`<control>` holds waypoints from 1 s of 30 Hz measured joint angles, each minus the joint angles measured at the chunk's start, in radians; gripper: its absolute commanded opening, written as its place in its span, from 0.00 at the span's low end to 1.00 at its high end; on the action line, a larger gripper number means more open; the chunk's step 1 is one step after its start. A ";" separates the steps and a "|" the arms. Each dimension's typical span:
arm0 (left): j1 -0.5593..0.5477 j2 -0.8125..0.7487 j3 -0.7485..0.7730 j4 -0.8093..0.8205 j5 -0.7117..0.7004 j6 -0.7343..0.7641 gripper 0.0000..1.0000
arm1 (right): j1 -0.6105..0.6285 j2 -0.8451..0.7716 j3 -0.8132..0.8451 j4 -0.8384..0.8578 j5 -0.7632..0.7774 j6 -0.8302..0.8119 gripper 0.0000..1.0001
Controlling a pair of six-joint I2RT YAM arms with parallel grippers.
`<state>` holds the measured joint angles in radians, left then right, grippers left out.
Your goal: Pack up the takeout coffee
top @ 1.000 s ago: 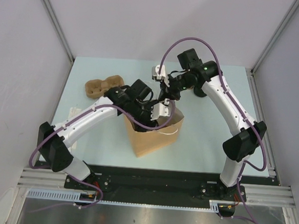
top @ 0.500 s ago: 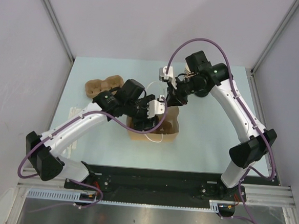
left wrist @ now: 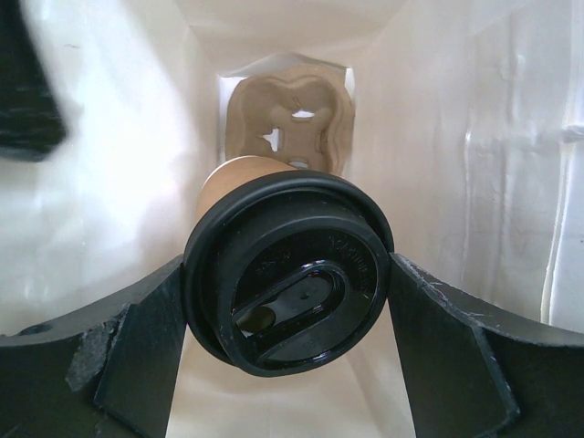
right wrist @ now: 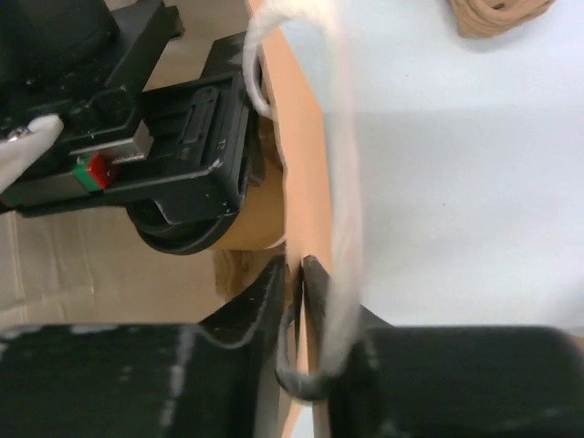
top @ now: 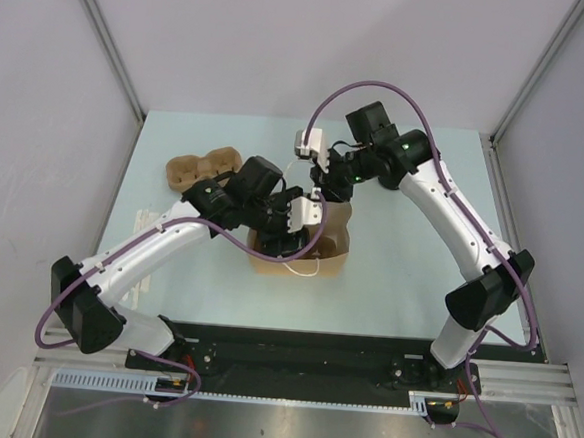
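Note:
The takeout coffee (left wrist: 287, 274), a brown paper cup with a black lid, hangs inside the paper bag (top: 332, 244). My left gripper (left wrist: 287, 265) is shut on it, one finger on each side of the lid. Below the cup, a moulded pulp carrier (left wrist: 290, 114) lies on the bag's floor. My right gripper (right wrist: 299, 265) stands at the bag's far rim, its jaws pinched on the bag's wall (right wrist: 301, 164). The white string handle (right wrist: 342, 182) loops past its fingers. The right wrist view also shows the cup (right wrist: 246, 219) under the left gripper's body (right wrist: 173, 119).
A second brown pulp carrier (top: 200, 168) sits on the pale table (top: 408, 277) at the back left of the bag. Both arms arch over the bag from either side. Grey walls enclose the table on three sides.
The bag has gone from leaning toward the back to standing upright. My left gripper has risen slightly with the cup. My right gripper is in about the same place at the rim.

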<state>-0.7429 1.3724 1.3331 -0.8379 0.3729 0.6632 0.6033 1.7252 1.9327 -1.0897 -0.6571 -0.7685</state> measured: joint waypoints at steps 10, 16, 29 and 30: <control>-0.003 -0.053 -0.120 0.084 -0.064 -0.009 0.19 | 0.025 -0.069 -0.106 0.133 0.069 0.055 0.00; -0.034 -0.126 -0.243 0.180 -0.154 -0.005 0.18 | 0.123 -0.245 -0.309 0.256 0.180 0.055 0.00; -0.131 -0.249 -0.457 0.397 -0.339 0.026 0.18 | 0.174 -0.312 -0.388 0.379 0.303 0.168 0.00; -0.137 -0.254 -0.467 0.413 -0.350 0.027 0.18 | 0.175 -0.322 -0.403 0.390 0.303 0.174 0.00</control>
<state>-0.8799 1.1179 0.8665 -0.4252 0.0231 0.6899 0.7780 1.4029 1.5295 -0.6994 -0.3542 -0.5941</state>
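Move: Inside the open paper bag, the left hand still grips the lidded coffee cup; the brown tray on the bag's floor is centred about 13 cm below it and 6 cm to its right, 1 cm ahead. The bag's near rim is some 4 cm back and 4 cm right, slightly above. The right hand has the far rim directly between its fingertips, about 1 cm down; from it the held cup is some 10 cm back, 10 cm left and 6 cm lower. Lowering the held cup deeper into the bag, the left hand sinks about 5 cm and drifts 2 cm left, its fingers swinging round some 20 degrees to point more forward, grip unchanged. The right fingers shut on the far rim, ease forward 1 cm, then draw back nearly 5 cm and rise slightly, still pinching the paper as the wrist tilts. ##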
